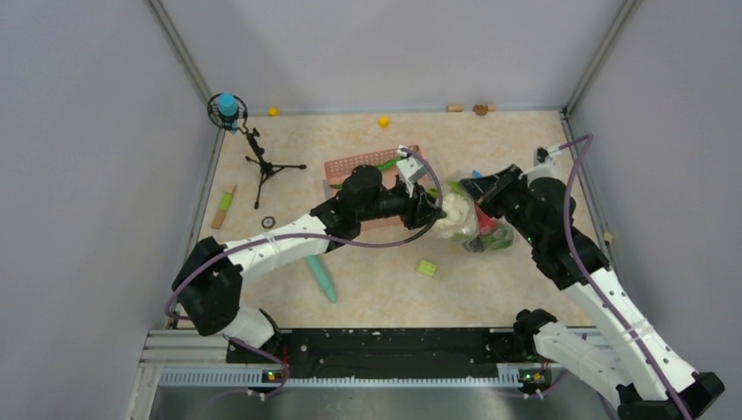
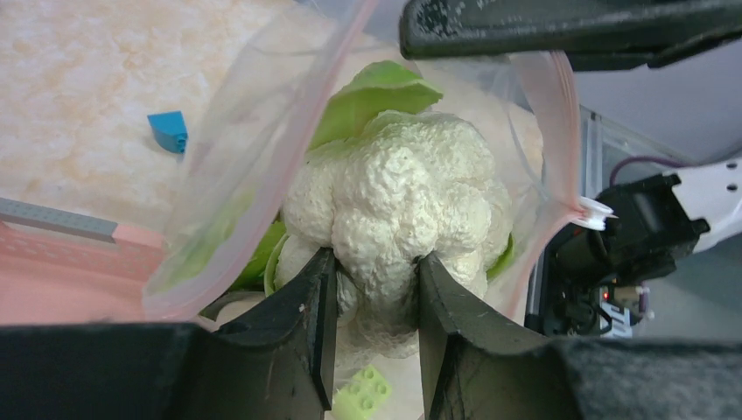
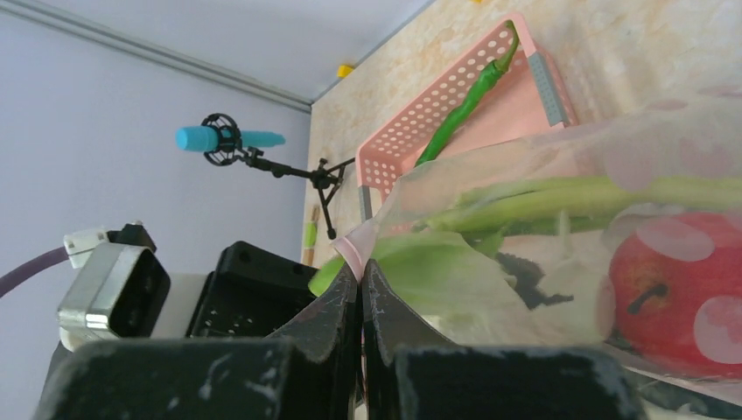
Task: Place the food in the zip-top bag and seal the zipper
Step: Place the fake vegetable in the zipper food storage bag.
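My left gripper [image 2: 376, 271] is shut on a white cauliflower [image 2: 402, 192] with green leaves, holding it in the open mouth of the clear zip-top bag [image 2: 236, 175]. The pinkish zipper [image 2: 560, 131] rims that mouth on both sides. From above, the cauliflower [image 1: 454, 213] sits between my left gripper [image 1: 435, 210] and the bag [image 1: 488, 232]. My right gripper [image 3: 360, 267] is shut on the zipper's pink edge [image 3: 353, 248], holding the mouth up. Inside the bag lie a red apple [image 3: 665, 289], a pale green leek stalk [image 3: 569, 197] and dark leafy pieces [image 3: 525, 276].
The pink basket [image 1: 350, 166] stands behind my left arm with a long green pod [image 3: 468, 101] in it. A teal stick [image 1: 320, 277] and a yellow-green block [image 1: 426, 268] lie in front. A microphone on a tripod [image 1: 229, 108] stands at the back left.
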Controlling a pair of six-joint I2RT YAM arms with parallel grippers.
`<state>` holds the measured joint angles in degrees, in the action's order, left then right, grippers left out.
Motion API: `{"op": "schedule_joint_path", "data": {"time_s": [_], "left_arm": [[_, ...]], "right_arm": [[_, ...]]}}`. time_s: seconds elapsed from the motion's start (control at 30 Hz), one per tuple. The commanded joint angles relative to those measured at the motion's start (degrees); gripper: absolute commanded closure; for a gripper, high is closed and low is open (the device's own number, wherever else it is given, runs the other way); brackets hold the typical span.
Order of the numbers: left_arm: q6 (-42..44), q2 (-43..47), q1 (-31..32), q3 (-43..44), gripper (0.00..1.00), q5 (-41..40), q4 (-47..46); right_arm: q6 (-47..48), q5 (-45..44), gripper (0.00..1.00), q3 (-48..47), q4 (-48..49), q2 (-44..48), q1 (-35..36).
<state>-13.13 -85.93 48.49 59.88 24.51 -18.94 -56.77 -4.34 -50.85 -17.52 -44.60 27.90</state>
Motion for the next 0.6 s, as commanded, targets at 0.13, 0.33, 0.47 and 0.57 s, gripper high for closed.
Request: {"op": "schedule_joint_path", "data": {"time_s": [0.13, 0.33, 0.47, 0.57], "left_arm": [[6.25, -1.55, 2.09, 2.85, 1.00, 7.03, 6.00], [8.47, -5.86, 3.96, 9.80, 1.00, 13.19, 8.15], [16.37, -7.82, 6.53, 12.51, 1.00, 10.79, 13.54], [17.89, -8.71, 7.56, 12.68, 1.00, 10.83, 14.07]], "right_arm": [[-2.69, 0.94, 1.00, 0.30, 11.04, 4.78, 0.93], [-5.32, 3.82, 1.00, 1.36, 13.00, 3.58, 0.93], [-4.40, 3.66, 1.00, -0.68, 10.92, 2.81, 0.93], [-5.18, 3.27, 1.00, -0.02, 11.31, 3.18, 0.93]]}}
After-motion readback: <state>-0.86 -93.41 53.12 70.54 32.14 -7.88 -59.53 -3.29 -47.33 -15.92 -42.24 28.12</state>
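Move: The left hand holds the cauliflower in the bag's mouth; the zip-top bag's middle lies about 9 cm to its right, 2 cm back and some 8 cm below. The red vegetable inside is roughly 12 cm right, level ahead, 10 cm down. The pink basket is about 14 cm left and 5 cm farther out, the lime brick some 10 cm back and 1 cm left. From the right hand, the bag's middle is 8 cm back, 3 cm right and 14 cm down. Still pinching the cauliflower, the left fingers feed it into the bag: first about 2.5 cm back towards the base and slightly down, then some 4 cm to the right, deeper into the mouth, with the hand turning roughly 15 degrees clockwise. The right fingers stay shut on the bag's rim, holding it up nearly in place. ##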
